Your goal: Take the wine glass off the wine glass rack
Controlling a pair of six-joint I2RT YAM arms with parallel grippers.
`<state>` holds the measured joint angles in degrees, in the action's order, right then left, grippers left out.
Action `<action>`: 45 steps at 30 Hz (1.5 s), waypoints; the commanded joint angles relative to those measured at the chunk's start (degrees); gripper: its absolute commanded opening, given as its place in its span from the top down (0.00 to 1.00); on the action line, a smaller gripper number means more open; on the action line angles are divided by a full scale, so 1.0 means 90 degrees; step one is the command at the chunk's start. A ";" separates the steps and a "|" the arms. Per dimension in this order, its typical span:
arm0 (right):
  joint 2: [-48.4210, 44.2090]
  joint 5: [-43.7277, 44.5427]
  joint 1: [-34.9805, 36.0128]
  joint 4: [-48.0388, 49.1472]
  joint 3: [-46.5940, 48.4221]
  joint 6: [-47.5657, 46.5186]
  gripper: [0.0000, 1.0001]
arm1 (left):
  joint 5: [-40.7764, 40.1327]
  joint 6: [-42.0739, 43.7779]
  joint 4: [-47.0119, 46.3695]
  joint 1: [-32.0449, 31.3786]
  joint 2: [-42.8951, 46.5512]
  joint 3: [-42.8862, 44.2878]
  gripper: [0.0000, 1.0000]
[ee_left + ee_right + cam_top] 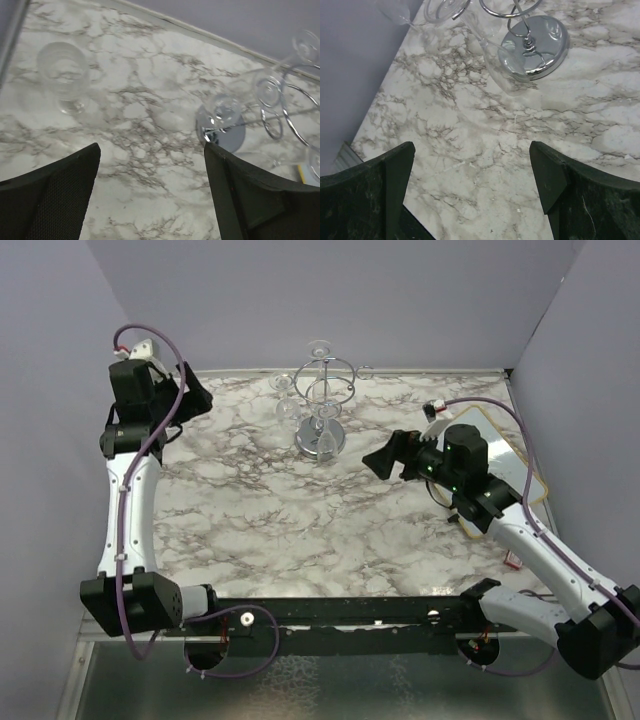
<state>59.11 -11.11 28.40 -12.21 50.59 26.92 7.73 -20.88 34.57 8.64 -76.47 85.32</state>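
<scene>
The chrome wine glass rack (322,390) stands at the back middle of the marble table on its round mirrored base (226,134). Clear glasses (269,89) hang upside down from its ring arms. One wine glass (64,74) stands upright on the table left of the rack (540,45), apart from it; from above it shows faintly (285,400). My left gripper (151,165) is open and empty, drawn back left of that glass (193,395). My right gripper (472,165) is open and empty, hovering right of the rack (385,458). A hanging glass bowl (504,65) shows before the base.
Purple walls close in the table at the back and on both sides. A pale board with a yellow rim (512,445) lies at the right, under the right arm. A small red-and-white item (513,562) sits near the right front edge.
</scene>
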 commanded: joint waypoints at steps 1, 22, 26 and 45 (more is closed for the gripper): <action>0.0209 -0.0497 -0.0021 0.0569 -0.0060 0.1349 0.01 | 0.1853 -0.0345 -0.1816 -0.0368 0.0924 -0.1334 0.13; 0.2008 0.1504 0.1049 0.4128 -0.0612 0.6182 0.32 | 0.0876 0.0037 -0.2732 -0.1554 0.2040 -0.4038 0.16; 0.2304 0.2325 0.1242 0.4030 -0.0391 0.6592 0.35 | 0.0795 0.0074 -0.2739 -0.1781 0.2181 -0.4079 0.16; 0.3403 0.3331 0.1395 0.4032 0.0640 0.7355 0.51 | 0.0351 0.0305 -0.2528 -0.2282 0.2385 -0.4011 0.16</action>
<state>87.79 14.72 40.53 23.64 54.65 90.21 12.95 -19.49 11.75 -11.29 -56.27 49.15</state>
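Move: The wine glass on the rack's near side hangs with its middle about 12 cm ahead of the right gripper, 12 cm to its left and 8 cm below, its foot nearly at gripper height. The rack's pole stands some 7 cm beyond that glass, and the rack's left glass about 8 cm left of it and 7 cm farther out. From the left gripper, the near glass is some 29 cm right, 2 cm ahead and 16 cm lower; the standing glass is about 8 cm ahead, 11 cm left and 22 cm below. Bring the right gripper about 10 cm left, rolling it some 50 degrees so its left side rises, then about 10 cm forward at nearly the same height towards the near glass's foot, closing the empty fingers to half open. Meanwhile swing the open left gripper right about 14 cm, down and back, away from the standing glass, turning clockwise. ##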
